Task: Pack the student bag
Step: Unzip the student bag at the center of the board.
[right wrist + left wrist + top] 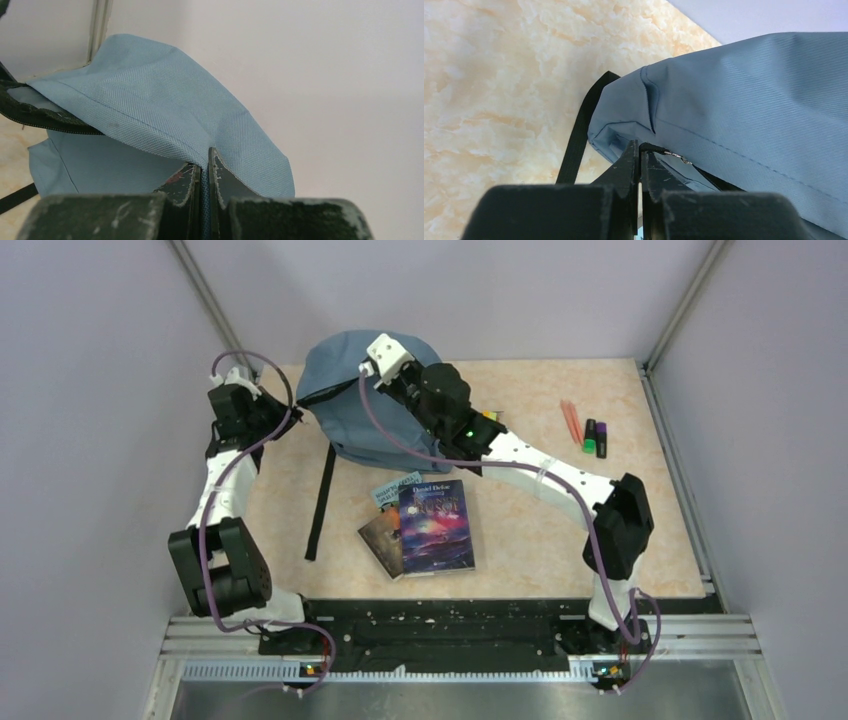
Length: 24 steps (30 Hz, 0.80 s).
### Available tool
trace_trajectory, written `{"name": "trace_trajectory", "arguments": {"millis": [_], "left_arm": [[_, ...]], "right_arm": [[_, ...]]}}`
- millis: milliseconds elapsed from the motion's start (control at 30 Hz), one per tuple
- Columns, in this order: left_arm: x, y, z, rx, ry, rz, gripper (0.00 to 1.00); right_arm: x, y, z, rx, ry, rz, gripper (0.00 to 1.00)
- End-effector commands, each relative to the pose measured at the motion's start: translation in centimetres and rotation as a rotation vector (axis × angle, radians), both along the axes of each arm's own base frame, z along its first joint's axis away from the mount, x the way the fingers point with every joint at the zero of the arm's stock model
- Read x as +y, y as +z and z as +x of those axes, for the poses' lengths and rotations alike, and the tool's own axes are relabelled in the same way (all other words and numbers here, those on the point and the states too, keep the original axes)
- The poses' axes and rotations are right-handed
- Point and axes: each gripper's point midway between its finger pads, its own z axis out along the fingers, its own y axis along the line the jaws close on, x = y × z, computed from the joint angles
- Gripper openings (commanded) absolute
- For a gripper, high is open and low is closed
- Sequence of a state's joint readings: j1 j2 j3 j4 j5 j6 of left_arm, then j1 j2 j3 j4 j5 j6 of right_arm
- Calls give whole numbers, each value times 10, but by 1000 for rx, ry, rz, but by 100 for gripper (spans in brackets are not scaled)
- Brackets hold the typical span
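Observation:
The student bag (345,400), a dusty-blue fabric backpack, lies at the back of the table, left of centre. My left gripper (293,416) is at its left edge, and in the left wrist view the left gripper (640,146) is shut on the black zipper pull (659,149) beside the bag (749,100). My right gripper (374,377) is over the top of the bag. In the right wrist view the right gripper (204,156) pinches a fold of the bag's blue cloth (150,110), lifted beside the open black zipper edge (40,117).
A dark-covered book (436,526) lies on top of two others (384,540) in the middle of the table. Orange pencils (571,421) and two highlighters (596,438) lie at the right. A black strap (322,502) trails from the bag toward the front. Walls enclose the table.

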State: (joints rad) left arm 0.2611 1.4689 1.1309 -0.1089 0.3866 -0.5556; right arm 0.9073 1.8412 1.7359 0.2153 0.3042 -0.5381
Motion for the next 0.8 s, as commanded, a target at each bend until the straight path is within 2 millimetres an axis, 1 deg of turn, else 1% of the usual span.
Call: {"name": "trace_trajectory", "arguments": {"millis": [0,100,200,267,333,400,467,567,633,667,700,733,767], "left_arm": [[17,-15,5,30,17,49,0],[11,-24,10,34,-24,27,0],[13,-41,15,67,-38,35,0],[11,-47,18,77,-54,34,0],[8,-47,19,69,-69,33,0],[4,-42,19,51,-86,37,0],[1,-35,19,31,-101,43,0],[0,-19,16,-12,-107,70,0],[1,-4,13,-49,-112,114,10],[3,5,10,-59,-116,148,17],[4,20,5,-82,-118,194,29],[7,35,1,-110,-109,245,36],[10,47,-5,-133,-92,289,41]], "right_arm": [[-36,83,-12,-82,-19,181,0],[-32,82,-16,-68,12,192,0],[-31,80,-19,-54,23,203,0],[-32,79,-18,-47,25,206,0],[-31,77,-20,-42,32,208,0],[-31,76,-21,-39,35,205,0],[-31,75,-21,-36,32,202,0],[-33,74,-20,-32,22,194,0],[-34,72,-18,-25,12,193,0],[-36,72,-17,-22,2,194,0],[-37,69,-15,-13,-9,190,0],[-38,69,-14,-7,-13,192,0],[-39,67,-12,2,-18,191,0]]}}
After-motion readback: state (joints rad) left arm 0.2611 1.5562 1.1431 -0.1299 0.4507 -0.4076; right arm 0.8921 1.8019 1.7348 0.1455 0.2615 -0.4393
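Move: The left hand pinches the zipper pull at the left end of the student bag's opening; the zipper's slider lies about 3 cm to the hand's right, 1 cm ahead and roughly level. The bag's body is some 13 cm to the hand's right, 8 cm ahead and 8 cm below. The black strap's middle lies on the table about 20 cm below, 8 cm back and 2 cm right. From the right hand, gripping the bag's top fabric, the slider is about 17 cm left, 3 cm ahead and 16 cm down. Still pinching the zipper pull, the left hand drags it down about 5 cm beside the bag's left end, edging 1 cm forward and turning slightly clockwise. It pauses, then its fingers part to about a third open, letting go of the pull, while the hand starts back up by a couple of centimetres. The right hand keeps its pinch on the bag's top fabric almost in place. ##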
